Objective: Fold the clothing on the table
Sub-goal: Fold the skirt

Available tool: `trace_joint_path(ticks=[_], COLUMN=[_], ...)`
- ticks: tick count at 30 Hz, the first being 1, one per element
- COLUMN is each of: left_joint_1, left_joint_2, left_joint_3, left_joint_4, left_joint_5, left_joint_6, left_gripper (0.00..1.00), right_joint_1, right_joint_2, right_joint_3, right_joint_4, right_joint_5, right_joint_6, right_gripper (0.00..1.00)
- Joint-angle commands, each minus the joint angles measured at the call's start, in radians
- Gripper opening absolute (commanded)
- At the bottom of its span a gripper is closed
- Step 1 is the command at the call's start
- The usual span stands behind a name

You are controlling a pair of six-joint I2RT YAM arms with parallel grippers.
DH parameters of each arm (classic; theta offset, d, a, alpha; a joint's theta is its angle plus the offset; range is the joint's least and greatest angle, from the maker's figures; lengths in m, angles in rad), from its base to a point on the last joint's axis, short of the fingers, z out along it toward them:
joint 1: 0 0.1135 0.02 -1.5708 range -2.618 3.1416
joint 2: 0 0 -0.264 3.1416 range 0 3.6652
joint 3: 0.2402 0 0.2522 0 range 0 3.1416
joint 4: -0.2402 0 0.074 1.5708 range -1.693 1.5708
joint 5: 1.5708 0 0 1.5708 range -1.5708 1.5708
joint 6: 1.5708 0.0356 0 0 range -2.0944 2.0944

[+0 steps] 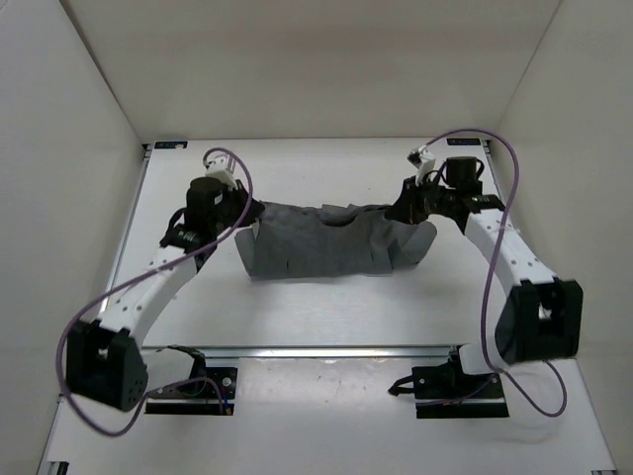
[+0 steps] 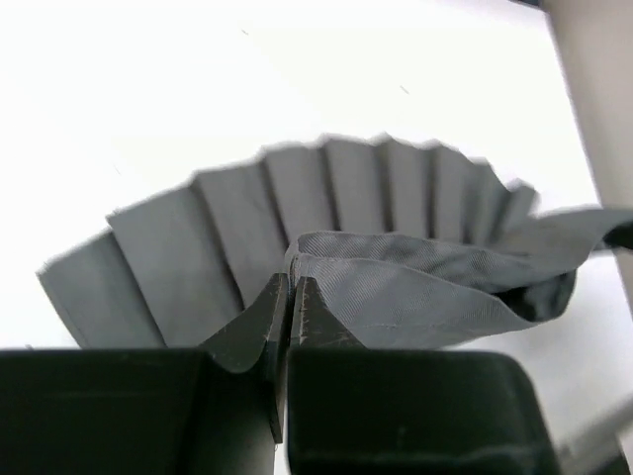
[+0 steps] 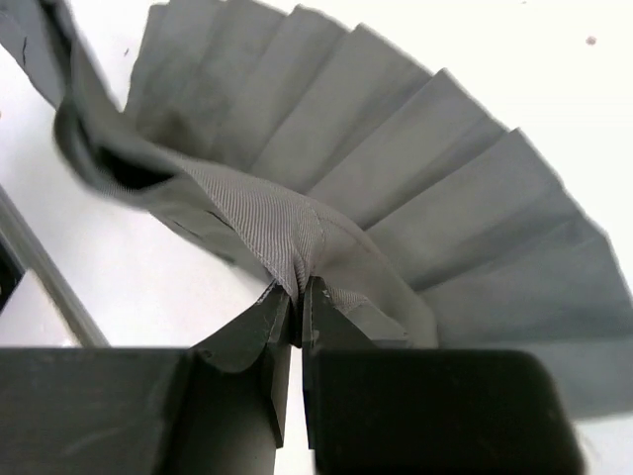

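Note:
The clothing [image 1: 331,244] is a dark grey pleated garment stretched across the middle of the white table [image 1: 326,317]. My left gripper [image 1: 249,212] is shut on its left upper edge, and my right gripper [image 1: 404,211] is shut on its right upper edge. In the left wrist view the left gripper [image 2: 291,281] pinches a lifted edge of the clothing [image 2: 396,287], with the pleats fanned out on the table beyond. Seen from the right wrist, the right gripper [image 3: 297,289] holds a bunched edge of the clothing [image 3: 396,178], whose lower layer lies spread in pleats.
White walls enclose the table on three sides. A metal rail [image 1: 326,350] crosses the near edge between the two arm bases. Small black brackets [image 1: 170,144] sit at the far corners. Purple cables loop from both arms.

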Motion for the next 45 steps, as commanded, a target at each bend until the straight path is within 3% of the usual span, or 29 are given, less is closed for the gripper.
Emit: trace_joint_path(ticks=[1, 6, 11, 13, 14, 17, 19, 20, 24, 27, 30, 33, 36, 41, 45], left_joint_1=[0.057, 0.087, 0.104, 0.107, 0.106, 0.135, 0.149, 0.150, 0.158, 0.144, 0.103, 0.075, 0.072, 0.069, 0.049], left_joint_2=[0.126, 0.377, 0.603, 0.662, 0.707, 0.776, 0.786, 0.773, 0.673, 0.542, 0.426, 0.327, 0.292, 0.335, 0.390], left_joint_3=[0.114, 0.247, 0.413, 0.462, 0.503, 0.586, 0.602, 0.605, 0.487, 0.311, 0.150, -0.013, -0.096, -0.110, -0.099], left_joint_4=[0.099, 0.136, 0.118, 0.123, 0.116, 0.116, 0.118, 0.097, 0.047, 0.038, 0.020, 0.084, 0.124, 0.164, 0.185], left_joint_5=[-0.044, -0.041, -0.001, 0.010, 0.011, 0.074, 0.095, 0.087, 0.065, 0.042, 0.027, 0.013, 0.023, 0.034, 0.037], left_joint_6=[0.012, 0.025, 0.045, 0.054, 0.061, 0.042, 0.029, 0.028, 0.032, -0.004, -0.040, -0.069, -0.097, -0.107, -0.107], left_gripper=[0.00, 0.00, 0.00, 0.09, 0.38, 0.49, 0.59, 0.59, 0.59, 0.59, 0.57, 0.59, 0.59, 0.59, 0.60], right_joint_1=[-0.029, -0.099, -0.156, -0.155, -0.144, -0.119, -0.106, -0.107, -0.112, -0.130, -0.150, -0.142, -0.130, -0.144, -0.144], right_joint_2=[0.125, 0.339, 0.541, 0.612, 0.623, 0.658, 0.626, 0.614, 0.428, 0.332, 0.240, 0.148, 0.124, 0.179, 0.244], right_joint_3=[0.124, 0.289, 0.524, 0.605, 0.619, 0.687, 0.661, 0.617, 0.347, 0.214, 0.070, -0.069, -0.106, -0.107, -0.062], right_joint_4=[0.113, 0.078, -0.135, -0.163, -0.166, -0.166, -0.126, -0.094, 0.100, 0.127, 0.173, 0.254, 0.296, 0.398, 0.406], right_joint_5=[-0.061, -0.157, -0.153, -0.119, -0.060, 0.100, 0.209, 0.224, 0.260, 0.301, 0.290, 0.316, 0.330, 0.272, 0.306], right_joint_6=[0.029, 0.013, -0.057, -0.062, -0.051, -0.070, -0.068, -0.054, 0.079, 0.186, 0.275, 0.340, 0.346, 0.306, 0.286], right_gripper=[0.00, 0.00, 0.00, 0.00, 0.17, 0.42, 0.50, 0.50, 0.53, 0.46, 0.46, 0.56, 0.56, 0.50, 0.54])
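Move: My two hands still hold the skirt's near edge raised and stretched between them. From my left hand, the middle of the pleated hem lies about 6 cm ahead, 13 to the right and 18 below; its left corner is level with me and 4 cm left. From my right hand, that hem middle is 6 cm ahead, 13 left and 17 below, its right corner about 1 ahead and 9 right. The near bend of cloth lies some 9 cm back, straight behind my left hand. I carry the held edge forward over the pleats with both hands, about 18 cm with my left, sinking 10, and 16 with my right, sinking less and drifting right. Near the far end I open both grippers and let go, then draw back: my left the whole way and lower, fingers tipping down over the near left corner, my right some 10 cm before edging forward again, turned about 30 degrees clockwise. ##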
